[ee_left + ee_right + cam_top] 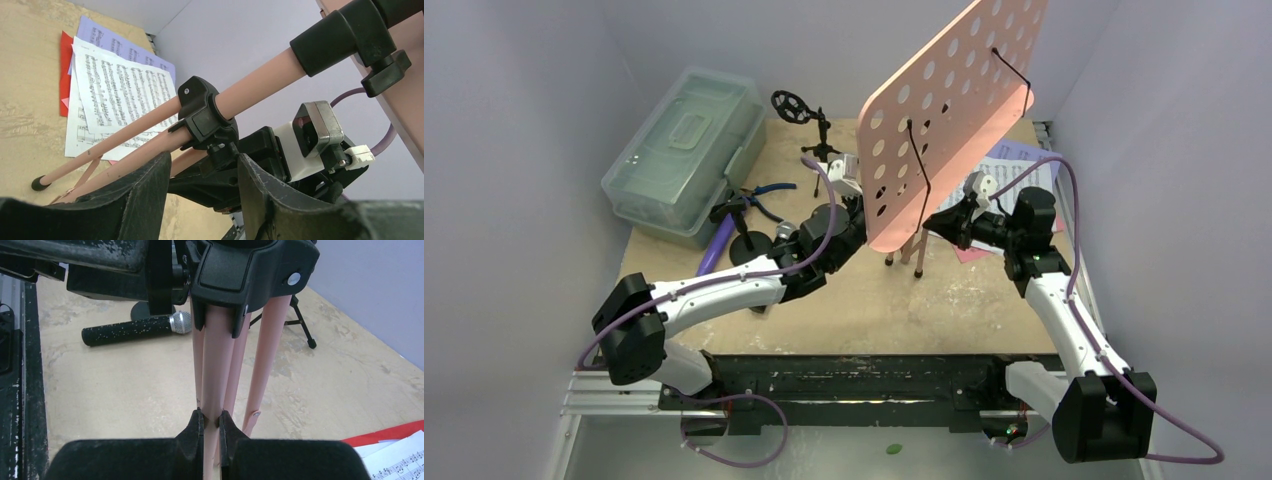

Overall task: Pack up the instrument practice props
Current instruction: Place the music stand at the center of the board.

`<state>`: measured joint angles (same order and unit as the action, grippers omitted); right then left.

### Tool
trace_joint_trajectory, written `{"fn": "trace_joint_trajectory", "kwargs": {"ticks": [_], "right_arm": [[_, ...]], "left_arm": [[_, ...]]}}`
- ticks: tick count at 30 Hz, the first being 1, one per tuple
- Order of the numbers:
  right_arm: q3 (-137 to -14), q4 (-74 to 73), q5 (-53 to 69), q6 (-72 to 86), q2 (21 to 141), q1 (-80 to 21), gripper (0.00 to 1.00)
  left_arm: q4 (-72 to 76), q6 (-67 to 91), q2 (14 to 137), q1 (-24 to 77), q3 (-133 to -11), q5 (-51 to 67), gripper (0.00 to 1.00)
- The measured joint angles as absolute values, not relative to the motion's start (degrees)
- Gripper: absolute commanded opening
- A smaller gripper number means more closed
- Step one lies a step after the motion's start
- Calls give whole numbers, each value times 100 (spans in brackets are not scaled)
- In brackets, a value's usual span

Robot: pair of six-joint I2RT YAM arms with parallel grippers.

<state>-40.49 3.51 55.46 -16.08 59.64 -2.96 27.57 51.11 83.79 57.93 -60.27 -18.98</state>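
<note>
The pink perforated music rack (954, 110) stands tilted at mid-table on its pink legs (265, 355), which are folded close together. My right gripper (211, 422) is shut on one leg below the black collar (250, 270). My left gripper (205, 172) is open, its fingers (145, 195) on either side of the collar's knob (220, 150) without pinching it. White sheet-music pages (120, 90) lie on lilac (115, 42) and red (65, 75) pages behind the stand. A black-silver microphone (135, 329) lies on the table, and a purple rod (719, 245) lies by a round-based black stand.
A clear greenish plastic case (684, 150) sits shut at the back left. Blue-handled pliers (769, 192) lie beside it. A round-based black stand (744, 230) is close to my left arm. Walls close in the table on both sides.
</note>
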Motion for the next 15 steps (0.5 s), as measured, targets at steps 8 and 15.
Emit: {"fn": "trace_joint_trajectory", "kwargs": {"ticks": [8, 15], "right_arm": [[-4049, 355, 5522, -1605, 5966, -292, 0], [-4049, 357, 5502, -1586, 5966, -255, 0]], "left_arm": [[2460, 5218, 8462, 5830, -6331, -1949, 21], [2445, 5754, 8464, 5824, -6353, -1999, 0]]}}
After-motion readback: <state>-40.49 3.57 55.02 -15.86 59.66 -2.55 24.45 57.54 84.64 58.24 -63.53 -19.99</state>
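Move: The tripod collar's knob is already between the left hand's open fingertips, about 1 cm ahead, 1 cm right and 1 cm above the left hand point; the black collar's middle is some 3 cm ahead, level sideways and 2 cm higher. The loose sheets lie on the board roughly 18 cm ahead, 18 cm right and 28 cm below. From the right hand, which grips a pink leg, the knob is about 2 cm back, 2 cm left and 8 cm up. The left hand shuts its half-open fingers almost fully on the small black knob of the music stand's collar, taking a fresh pinch near its end while rising about 1 cm, easing slightly right and turning only some 5 degrees. Low on the same side of the stand, the right hand stays practically in place and keeps its pinch on the pink leg just below the collar, steadying the tripod. ##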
